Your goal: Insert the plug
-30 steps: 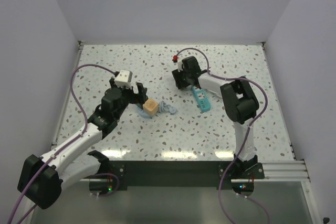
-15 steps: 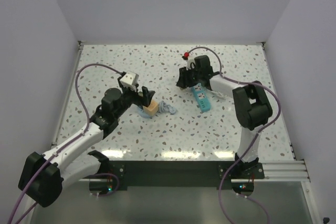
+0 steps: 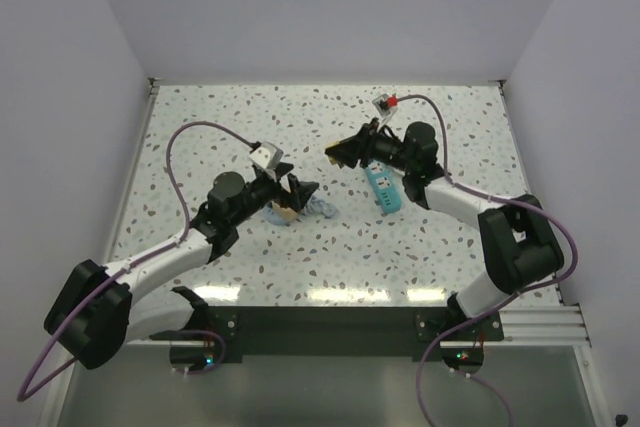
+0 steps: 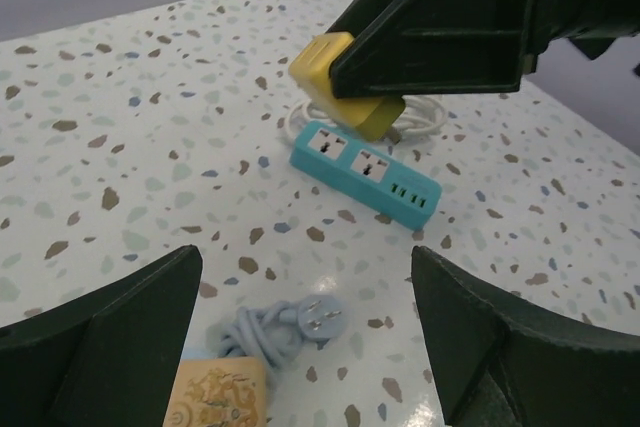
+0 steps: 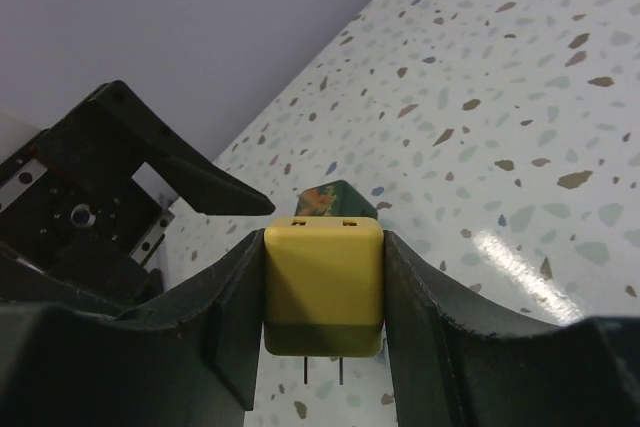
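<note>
My right gripper (image 5: pixel 322 247) is shut on a small yellow block (image 5: pixel 322 287) with two metal prongs, held off the table. In the left wrist view the yellow block (image 4: pixel 335 77) hangs in front of the teal power strip (image 4: pixel 365 167), which also shows in the top view (image 3: pixel 382 187). Behind the block a small dark green cube face with an orange pattern (image 5: pixel 345 197) lies by the left fingers; no prongs show on it. My left gripper (image 4: pixel 305 267) is open wide over the tan patterned cube (image 4: pixel 210 402), not touching it.
A coiled grey cable with a three-pin plug (image 4: pixel 322 319) lies against the tan cube (image 3: pixel 287 210). A white cable (image 4: pixel 425 119) lies behind the power strip. White walls close in the speckled table (image 3: pixel 200 127) on three sides.
My right gripper lifted the yellow block and turned to point left as its arm swung right. My left gripper moved right, over the tan cube and grey cable.
</note>
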Robot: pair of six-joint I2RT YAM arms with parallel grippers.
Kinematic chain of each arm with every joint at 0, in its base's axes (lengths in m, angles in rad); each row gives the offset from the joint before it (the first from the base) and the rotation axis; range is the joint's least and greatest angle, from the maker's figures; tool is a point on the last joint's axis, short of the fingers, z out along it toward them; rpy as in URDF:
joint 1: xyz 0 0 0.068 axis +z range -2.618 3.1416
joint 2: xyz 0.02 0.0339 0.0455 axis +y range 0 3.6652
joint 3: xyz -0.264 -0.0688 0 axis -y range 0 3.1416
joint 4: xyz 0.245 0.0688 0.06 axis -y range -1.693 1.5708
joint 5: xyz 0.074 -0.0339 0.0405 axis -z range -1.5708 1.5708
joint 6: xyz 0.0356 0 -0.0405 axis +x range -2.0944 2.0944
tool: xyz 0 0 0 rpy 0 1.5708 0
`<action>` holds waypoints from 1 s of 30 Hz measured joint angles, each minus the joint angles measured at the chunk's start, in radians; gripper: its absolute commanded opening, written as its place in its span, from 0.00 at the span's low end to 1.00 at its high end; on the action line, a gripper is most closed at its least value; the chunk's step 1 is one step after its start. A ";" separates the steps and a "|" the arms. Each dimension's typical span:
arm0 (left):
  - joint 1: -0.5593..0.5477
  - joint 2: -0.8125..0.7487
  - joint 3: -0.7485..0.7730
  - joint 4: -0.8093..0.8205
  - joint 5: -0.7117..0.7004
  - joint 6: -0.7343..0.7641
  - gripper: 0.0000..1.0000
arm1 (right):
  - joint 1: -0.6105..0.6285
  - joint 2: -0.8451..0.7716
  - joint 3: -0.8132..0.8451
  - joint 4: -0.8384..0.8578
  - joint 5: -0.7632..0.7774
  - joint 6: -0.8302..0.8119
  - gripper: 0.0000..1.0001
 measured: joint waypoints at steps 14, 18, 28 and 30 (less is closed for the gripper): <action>-0.054 0.037 -0.031 0.332 0.166 -0.129 0.92 | 0.010 -0.002 -0.117 0.525 -0.150 0.378 0.00; -0.054 0.051 -0.032 0.402 0.192 -0.165 0.92 | 0.023 -0.002 -0.135 0.558 -0.180 0.441 0.00; -0.055 0.124 -0.022 0.502 0.263 -0.235 0.88 | 0.044 -0.038 -0.164 0.575 -0.211 0.480 0.00; -0.055 0.128 -0.021 0.507 0.269 -0.242 0.88 | 0.054 -0.064 -0.165 0.575 -0.214 0.474 0.00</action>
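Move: In the right hand's closed fingers the plug is already off the table; from the left hand it is about 7 cm ahead, 8 cm to the right and 3 cm higher. The left gripper, where the plug is being taken, lies correspondingly back, left and slightly below the right hand. On the table, the orange block is 2 cm ahead and 4 cm left of the left hand, some 17 cm down, and the turquoise power strip is 2 cm ahead and 12 cm right of the right hand, 21 cm down. Drawing back about 10 cm and rising 6 or 7 cm, the right hand keeps its grip on the yellow plug and brings it to the left gripper, fingers swinging left and tipping up nearly 20 degrees. The left hand, still wide open, goes up, right and back to meet it, turning about 20 degrees clockwise as its fingertips tip up. No touch on the plug by the left fingers is visible. ##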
